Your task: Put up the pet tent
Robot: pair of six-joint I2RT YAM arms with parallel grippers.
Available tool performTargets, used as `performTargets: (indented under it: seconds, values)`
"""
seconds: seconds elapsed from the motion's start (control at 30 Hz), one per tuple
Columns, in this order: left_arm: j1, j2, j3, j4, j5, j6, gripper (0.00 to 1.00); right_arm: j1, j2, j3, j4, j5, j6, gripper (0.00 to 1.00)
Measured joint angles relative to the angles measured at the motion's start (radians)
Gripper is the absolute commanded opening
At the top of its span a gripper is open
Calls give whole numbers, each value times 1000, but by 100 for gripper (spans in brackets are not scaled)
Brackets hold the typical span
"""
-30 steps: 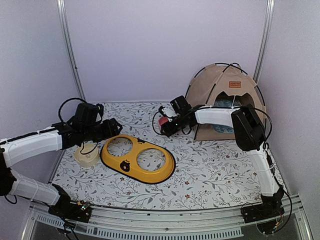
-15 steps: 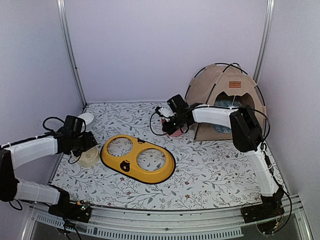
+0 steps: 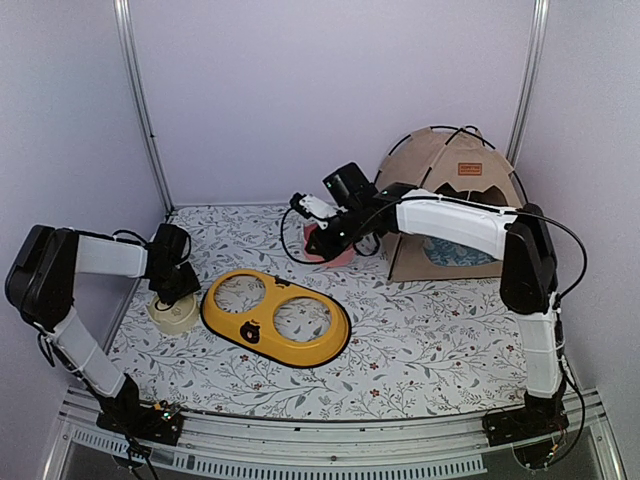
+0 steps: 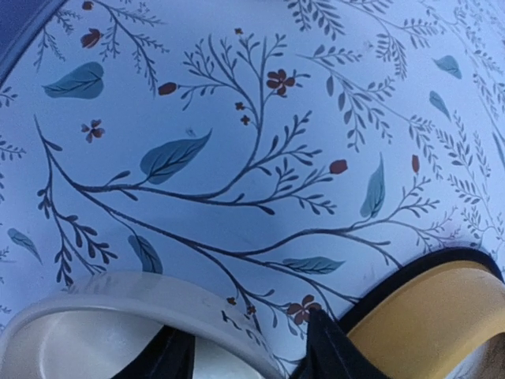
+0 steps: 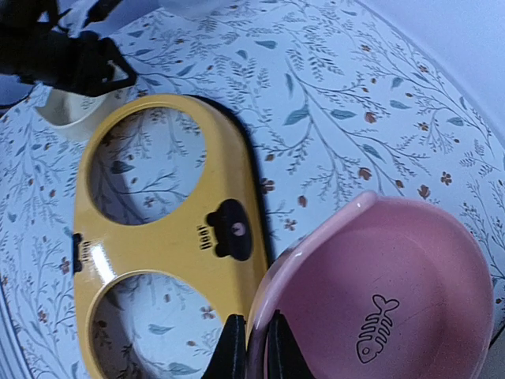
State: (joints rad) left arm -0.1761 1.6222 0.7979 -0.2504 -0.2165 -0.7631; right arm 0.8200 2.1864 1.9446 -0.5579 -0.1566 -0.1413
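The tan pet tent (image 3: 440, 185) stands upright at the back right, with black poles crossing over its top and a brown label (image 3: 470, 169) above its opening. My right gripper (image 3: 325, 238) is to the left of the tent. It is shut on the rim of a pink bowl (image 5: 394, 292) with a fish-bone mark, and one fingertip (image 5: 235, 335) is outside that rim. My left gripper (image 3: 175, 290) is at the far left over a cream bowl (image 3: 172, 315). Its jaws straddle the bowl's rim (image 4: 95, 300) with a gap on each side, one finger inside and one finger (image 4: 327, 351) outside.
A yellow double-ring feeder (image 3: 275, 318) lies on the floral mat (image 3: 430, 330) between the arms, close to the cream bowl. A blue cushion (image 3: 450, 252) shows inside the tent's opening. Metal frame posts (image 3: 140, 100) and white walls close off the back and sides.
My right gripper shut on the pink bowl and lifted it. My left arm drew back and dropped onto the cream bowl, and its jaws narrowed.
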Motion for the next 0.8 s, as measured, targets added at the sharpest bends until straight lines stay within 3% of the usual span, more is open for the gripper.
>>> performTargets:
  seconds: [0.27,0.47,0.8]
  values:
    - [1,30,5,39,-12,0,1,176,-193,-237,53,-74,88,0]
    - [2,43,17,47,-40,47,0,248,-192,-370,104,-124,191,0]
    - [-24,-78,-2,-19,-10,121,0,229,-85,-389,241,-97,224,0]
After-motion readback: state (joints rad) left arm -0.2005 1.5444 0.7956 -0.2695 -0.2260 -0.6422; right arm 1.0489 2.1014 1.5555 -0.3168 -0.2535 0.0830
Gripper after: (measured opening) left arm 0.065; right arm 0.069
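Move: The right hand already holds the pink bowl by its left rim. The tray's right hole lies about 9 cm back, 2 cm left and 14 cm below; the left hole is some 2 cm back and 15 cm left. The open left hand straddles the cream bowl's front-right rim, the bowl's middle about 4 cm back and 4 cm left of it. From that hand the left hole lies about 13 cm right and 1 cm ahead. Swinging quickly back towards its base with a small rise, the right hand carries the pink bowl about 17 cm, then eases a little forward while sinking over the tray's right hole; it tips roughly 15 degrees and keeps its rim grip. Meanwhile the left fingers close, pinch the cream bowl's rim, and then start straight up by about 2.5 cm. ##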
